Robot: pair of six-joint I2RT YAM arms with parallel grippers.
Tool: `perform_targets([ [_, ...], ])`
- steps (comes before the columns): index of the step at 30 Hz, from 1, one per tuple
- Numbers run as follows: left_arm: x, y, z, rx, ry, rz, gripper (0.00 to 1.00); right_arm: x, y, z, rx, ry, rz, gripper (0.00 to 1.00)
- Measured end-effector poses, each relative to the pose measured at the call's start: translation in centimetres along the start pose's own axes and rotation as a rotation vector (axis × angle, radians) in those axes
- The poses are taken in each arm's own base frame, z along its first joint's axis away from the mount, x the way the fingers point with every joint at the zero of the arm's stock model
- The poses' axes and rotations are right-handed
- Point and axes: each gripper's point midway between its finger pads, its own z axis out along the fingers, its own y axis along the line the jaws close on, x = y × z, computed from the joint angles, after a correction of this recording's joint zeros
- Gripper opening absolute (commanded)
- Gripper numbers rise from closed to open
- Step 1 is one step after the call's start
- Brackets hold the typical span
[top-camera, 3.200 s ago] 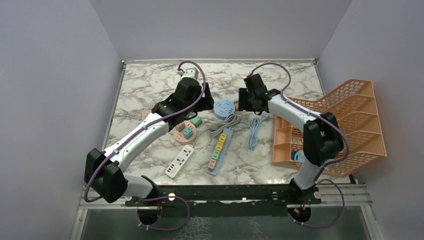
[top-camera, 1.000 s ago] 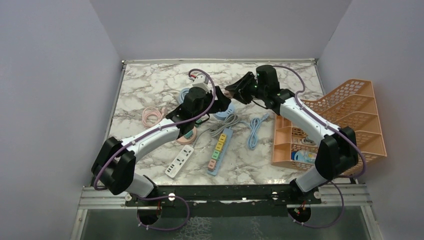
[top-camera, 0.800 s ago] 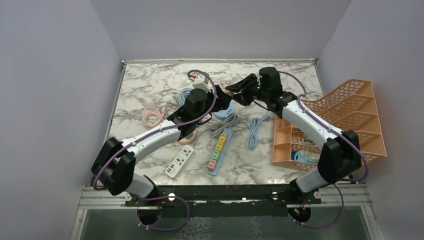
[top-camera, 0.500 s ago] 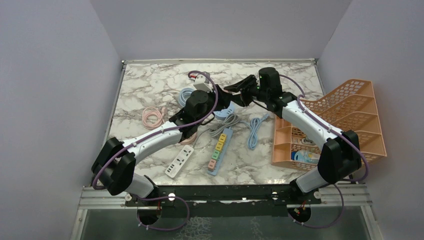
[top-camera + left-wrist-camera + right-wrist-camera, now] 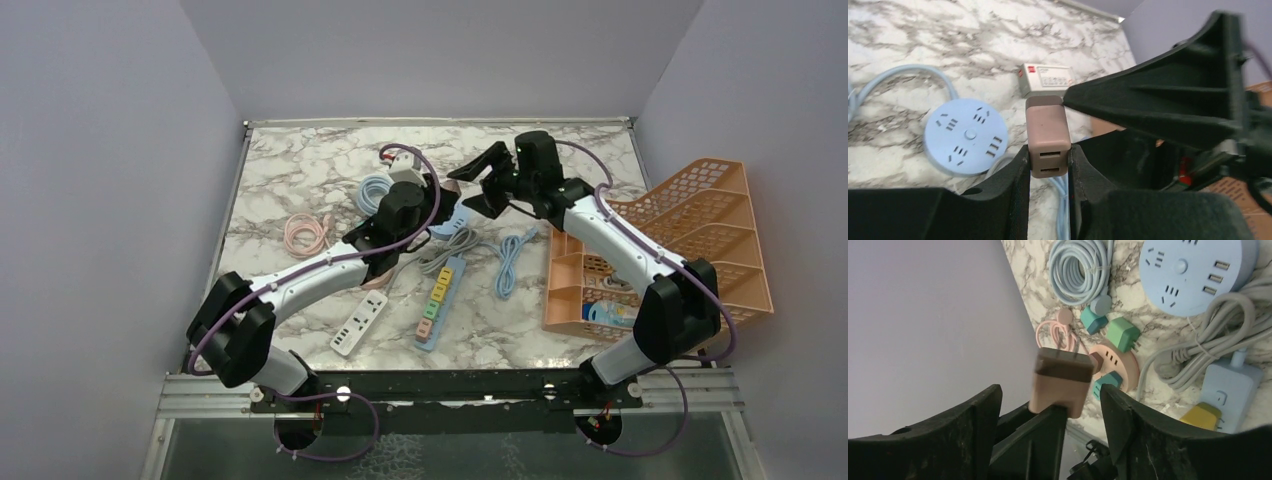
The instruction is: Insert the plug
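The plug (image 5: 1048, 135) is a small brownish-pink adapter block held above the table. My left gripper (image 5: 1048, 156) is shut on its sides, with the two slotted ports facing the left wrist camera. In the right wrist view the plug (image 5: 1060, 380) shows its dark end, and my right gripper (image 5: 1050, 392) stands open around it, jaws clear of its sides. From above, both grippers meet over the round blue socket (image 5: 447, 222), the left gripper (image 5: 443, 196) beside the right gripper (image 5: 478, 186). The round blue socket (image 5: 966, 136) lies flat below, its slots facing up.
A pastel power strip (image 5: 440, 290) with a blue cord, a white strip (image 5: 360, 325) and a pink round socket (image 5: 1118, 365) carrying green plugs lie nearby. A coiled blue cable (image 5: 375, 190) and a pink cable (image 5: 305, 233) sit to the left. An orange basket (image 5: 690, 240) stands at the right.
My left gripper has closed on the plug that the right gripper was holding. The right gripper's jaws have opened off it.
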Motion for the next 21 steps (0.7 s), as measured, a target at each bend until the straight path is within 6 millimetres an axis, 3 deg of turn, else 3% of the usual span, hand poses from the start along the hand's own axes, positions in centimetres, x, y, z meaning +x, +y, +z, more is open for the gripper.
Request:
perform_targets([
  [6,2.1,3.0,-1.2,-0.147,0.135,0.074,0.0,-2.1,0.5,-0.5,0.014,-0.107,-0.166,0.75],
  [10,2.8,5.4,-3.8,-0.239,0.231,0.131,0.0,-3.4,0.1,-1.2,0.036,-0.177,-0.249,0.74],
  [18,-0.6,7.7,-9.2,-0.305,0.261,0.109,0.0,-5.1,0.4,-3.0,0.051,-0.285,-0.359,0.72],
  [21,-0.5,7.9,-10.6,-0.306,0.293,0.102,0.0,-5.3,0.2,-3.1,0.063,-0.3,-0.38,0.72],
])
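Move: The left hand already holds the pink plug. The peach round socket lies about 18 cm to its left, 2 cm back and 19 cm below; the green plug is some 12 cm left and 4 cm ahead, and the blue round socket is straight ahead about 8 cm, all down on the table. From the right hand, open around the held plug, the peach socket lies about 19 cm left and 2 cm back, 17 cm below. Still pinching the pink plug, the left hand carries it out from between the right hand's open fingers, first dipping nearly 5 cm, then swinging left and back, about 11 cm left overall, towards the peach round socket, its fingers tipping some 25 degrees steeper. The right hand, fingers staying wide open, withdraws about 5 cm to the right, a little forward and up, rolling and swinging to point more forward. ##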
